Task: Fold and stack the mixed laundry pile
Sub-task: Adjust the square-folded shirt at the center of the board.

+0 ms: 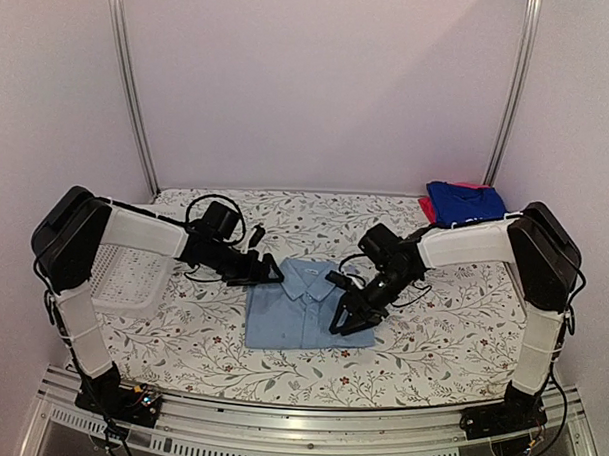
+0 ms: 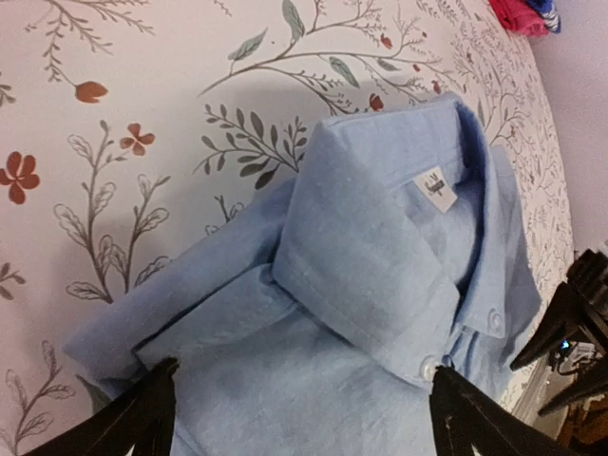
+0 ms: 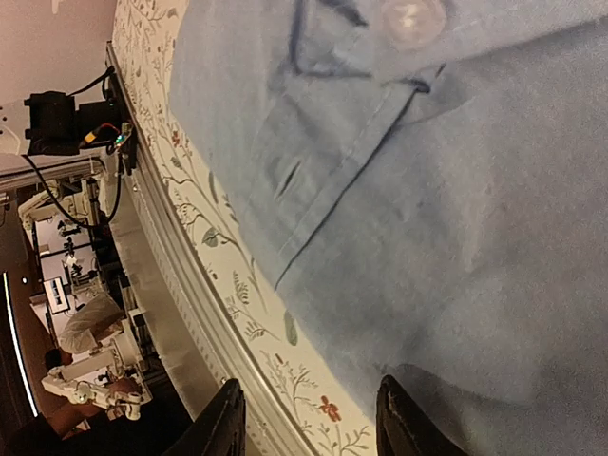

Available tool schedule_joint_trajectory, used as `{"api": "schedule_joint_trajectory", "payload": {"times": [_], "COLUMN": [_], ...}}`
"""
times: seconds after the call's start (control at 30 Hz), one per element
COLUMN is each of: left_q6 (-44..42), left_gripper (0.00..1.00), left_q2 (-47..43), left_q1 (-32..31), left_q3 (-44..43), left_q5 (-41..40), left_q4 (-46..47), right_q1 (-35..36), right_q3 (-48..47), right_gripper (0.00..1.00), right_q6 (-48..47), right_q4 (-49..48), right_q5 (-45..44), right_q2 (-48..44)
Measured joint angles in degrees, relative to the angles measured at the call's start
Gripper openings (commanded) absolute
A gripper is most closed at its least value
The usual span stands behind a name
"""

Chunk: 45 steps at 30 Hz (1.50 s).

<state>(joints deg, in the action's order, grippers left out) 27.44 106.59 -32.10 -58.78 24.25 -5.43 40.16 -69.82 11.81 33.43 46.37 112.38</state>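
Observation:
A folded light-blue collared shirt (image 1: 300, 306) lies flat in the middle of the floral table cover (image 1: 451, 323). My left gripper (image 1: 271, 273) hovers at its collar end, open. In the left wrist view the shirt's front (image 2: 380, 256) fills the space between the wide-apart fingertips (image 2: 133, 418). My right gripper (image 1: 349, 322) is low over the shirt's near right edge. It is open, with one finger (image 3: 408, 423) over the shirt (image 3: 456, 190) and the other over the cover; nothing is held. A folded royal-blue shirt (image 1: 466, 201) rests on a red-pink garment (image 1: 427, 207) at the back right.
A white perforated basket (image 1: 128, 277) stands at the left, under the left arm. The table's metal front rail (image 1: 307, 433) runs along the near edge and shows close to the right gripper in its wrist view. Walls and two upright poles close off the back.

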Motion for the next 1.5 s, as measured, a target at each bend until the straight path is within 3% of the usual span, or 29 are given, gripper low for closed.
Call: {"api": "schedule_joint_trajectory", "payload": {"times": [0.1,0.27,0.33,0.43,0.63,0.87,1.0,1.13,1.23,1.37,1.5], "left_q6": [-0.59,-0.31,0.20,0.57,0.02,-1.25,-1.90,-2.23,-2.40,-2.80,-3.23], "left_gripper": [0.81,0.61,0.56,0.52,0.51,0.51,0.65,0.64,0.59,0.39,0.20], "left_q2": [-2.82,-6.60,-6.29,-4.79,-0.13,4.11,5.05,5.29,5.29,5.29,5.07], "left_q1": [2.27,2.71,2.86,3.08,3.19,3.30,3.32,3.43,3.56,3.78,3.93], "left_q3": [1.05,0.37,-0.48,-2.01,-5.07,-6.54,-7.63,-8.00,-8.02,-8.02,-7.80], "left_q5": [1.07,2.27,2.08,1.11,-2.05,-3.54,-4.22,-5.57,-6.23,-6.05,-4.33], "left_q4": [-0.55,-0.90,-0.90,-1.40,-3.04,-4.83,-5.99,-6.51,-6.84,-6.93,-6.05], "right_q1": [-0.17,-14.80,-19.85,-20.85,-18.78,-18.34,-18.08,-17.88,-17.66,-17.55,-17.31], "right_q3": [0.09,0.02,-0.61,-1.77,-2.38,-3.74,-5.01,-6.54,-7.10,-7.34,-8.11], "right_gripper": [0.46,0.45,0.44,0.43,0.43,0.43,0.45,0.44,0.35,0.11,0.03], "right_q6": [0.31,3.54,4.59,5.18,6.05,6.29,6.34,6.27,6.16,6.05,5.66], "right_q4": [1.22,-1.60,-2.43,-2.82,-3.50,-4.63,-5.33,-5.42,-5.53,-5.38,-5.35], "right_q5": [1.77,-0.04,-1.92,-2.86,-2.19,-0.90,-0.70,0.31,0.50,0.72,1.01], "right_q2": [-5.31,-13.88,-13.77,-10.05,-0.28,4.26,7.04,8.52,9.01,9.01,9.03]}}
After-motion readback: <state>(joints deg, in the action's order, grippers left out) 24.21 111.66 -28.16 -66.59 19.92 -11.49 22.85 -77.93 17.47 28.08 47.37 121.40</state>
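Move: The light-blue shirt's far-left corner lies about 4 cm ahead of the left hand, 4 cm to its left and 2 cm lower. The right hand is over the shirt's near-right part; the far-right corner is roughly 14 cm ahead, 6 cm to its right and 2 cm down. The collar sits between these corners, some 8 cm to the left hand's right and 4 cm ahead. The near-right corner is about 8 cm right of the right hand and 4 cm back. Both hands come to pinch the shirt's far corners. The right one hops up nearly 10 cm and forward about 14 cm, veering right past the collar, sinks to the far-right corner and shuts its half-open fingers on the cloth. The left lifts 5 cm, moves a little forward and left, sinks again and narrows its wide fingers around a ridge at the far-left edge. ##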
